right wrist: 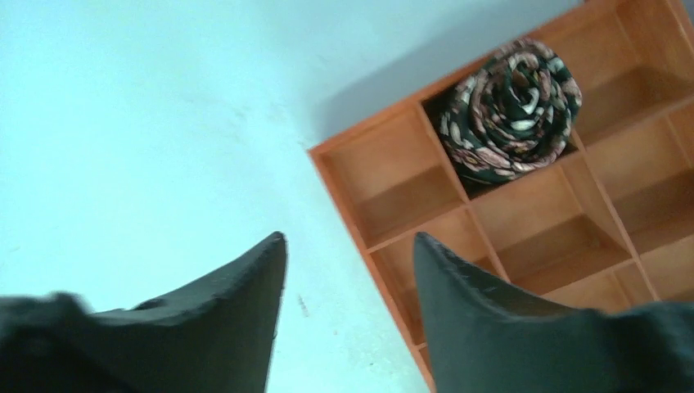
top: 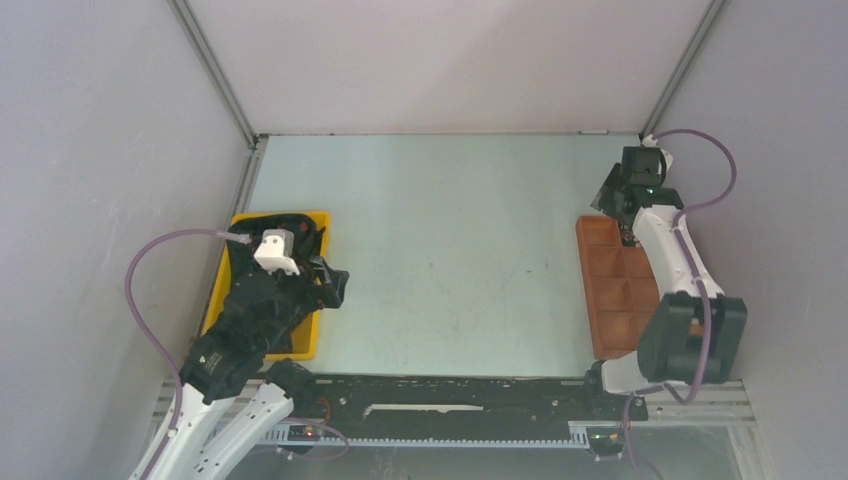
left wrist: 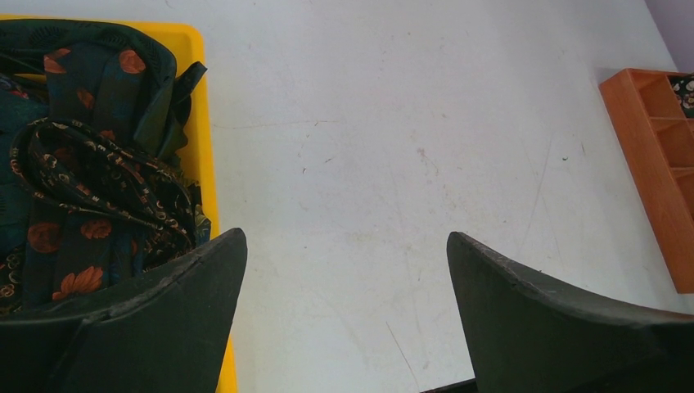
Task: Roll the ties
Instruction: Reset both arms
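Note:
Several loose ties [left wrist: 90, 172], dark fabric with orange and tan print, lie heaped in the yellow bin [left wrist: 200, 123]. My left gripper [left wrist: 347, 235] hangs just right of that bin's edge, over bare table, wide open and empty; from above it [top: 333, 285] sits beside the bin [top: 222, 285]. One rolled tie [right wrist: 511, 110] sits coiled in a compartment of the orange divided tray [right wrist: 385, 143]. My right gripper [right wrist: 350, 241] is open with nothing between its fingers, above the tray's left wall, apart from the roll. From above it [top: 612, 200] hovers at the tray's far end.
The orange tray [top: 605, 290] lies along the table's right side, most compartments bare. Grey walls close in on three sides. The arms' mounting rail [top: 450, 405] runs along the near edge. The right arm's body [top: 680, 270] covers part of the tray.

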Robot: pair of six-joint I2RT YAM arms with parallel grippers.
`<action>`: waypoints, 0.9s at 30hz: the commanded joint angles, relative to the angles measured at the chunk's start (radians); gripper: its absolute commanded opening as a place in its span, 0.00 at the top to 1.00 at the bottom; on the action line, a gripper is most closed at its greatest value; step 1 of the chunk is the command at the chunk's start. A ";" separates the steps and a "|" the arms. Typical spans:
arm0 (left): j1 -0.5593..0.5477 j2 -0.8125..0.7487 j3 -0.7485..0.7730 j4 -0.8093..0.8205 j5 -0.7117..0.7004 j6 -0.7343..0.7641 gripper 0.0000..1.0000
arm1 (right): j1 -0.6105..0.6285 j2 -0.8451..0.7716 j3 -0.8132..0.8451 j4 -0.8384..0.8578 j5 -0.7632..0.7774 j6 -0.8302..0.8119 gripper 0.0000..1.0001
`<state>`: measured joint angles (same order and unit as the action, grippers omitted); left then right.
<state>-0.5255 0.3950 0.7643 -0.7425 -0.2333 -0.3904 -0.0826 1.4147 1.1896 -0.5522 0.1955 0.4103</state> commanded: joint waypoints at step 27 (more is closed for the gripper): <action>-0.002 0.050 -0.016 -0.047 -0.255 -0.050 0.02 | 0.043 -0.411 -0.433 0.541 -0.711 0.246 0.00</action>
<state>-0.5251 0.4572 0.7677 -0.8146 -0.4423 -0.4133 -0.0692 1.0416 0.7818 -0.1318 -0.4603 0.6518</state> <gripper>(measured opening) 0.985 0.997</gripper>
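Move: The rolled tie, already clear of the right fingers, lies roughly 9 cm to the right of that hand, about 1 cm farther out and some 14 cm below, in the wooden tray. The tray's middle is about 11 cm back and 12 cm to the right of the hand. From the left hand, the yellow bin's middle is around 9 cm ahead, 16 cm left and 21 cm below; the rolled tie is roughly 19 cm ahead and 55 cm right. With no contact, the right hand heads left off the tray's far end towards the open table, about 13 cm, also drawing back some 4 cm. It climbs about 11 cm, then sinks 7, while its fingers open fully and the wrist tips up, rolls left side up and turns counter-clockwise. The left hand, still open, drifts about 4 cm left towards the yellow bin and 2 cm down, turning some 10 degrees counter-clockwise. ##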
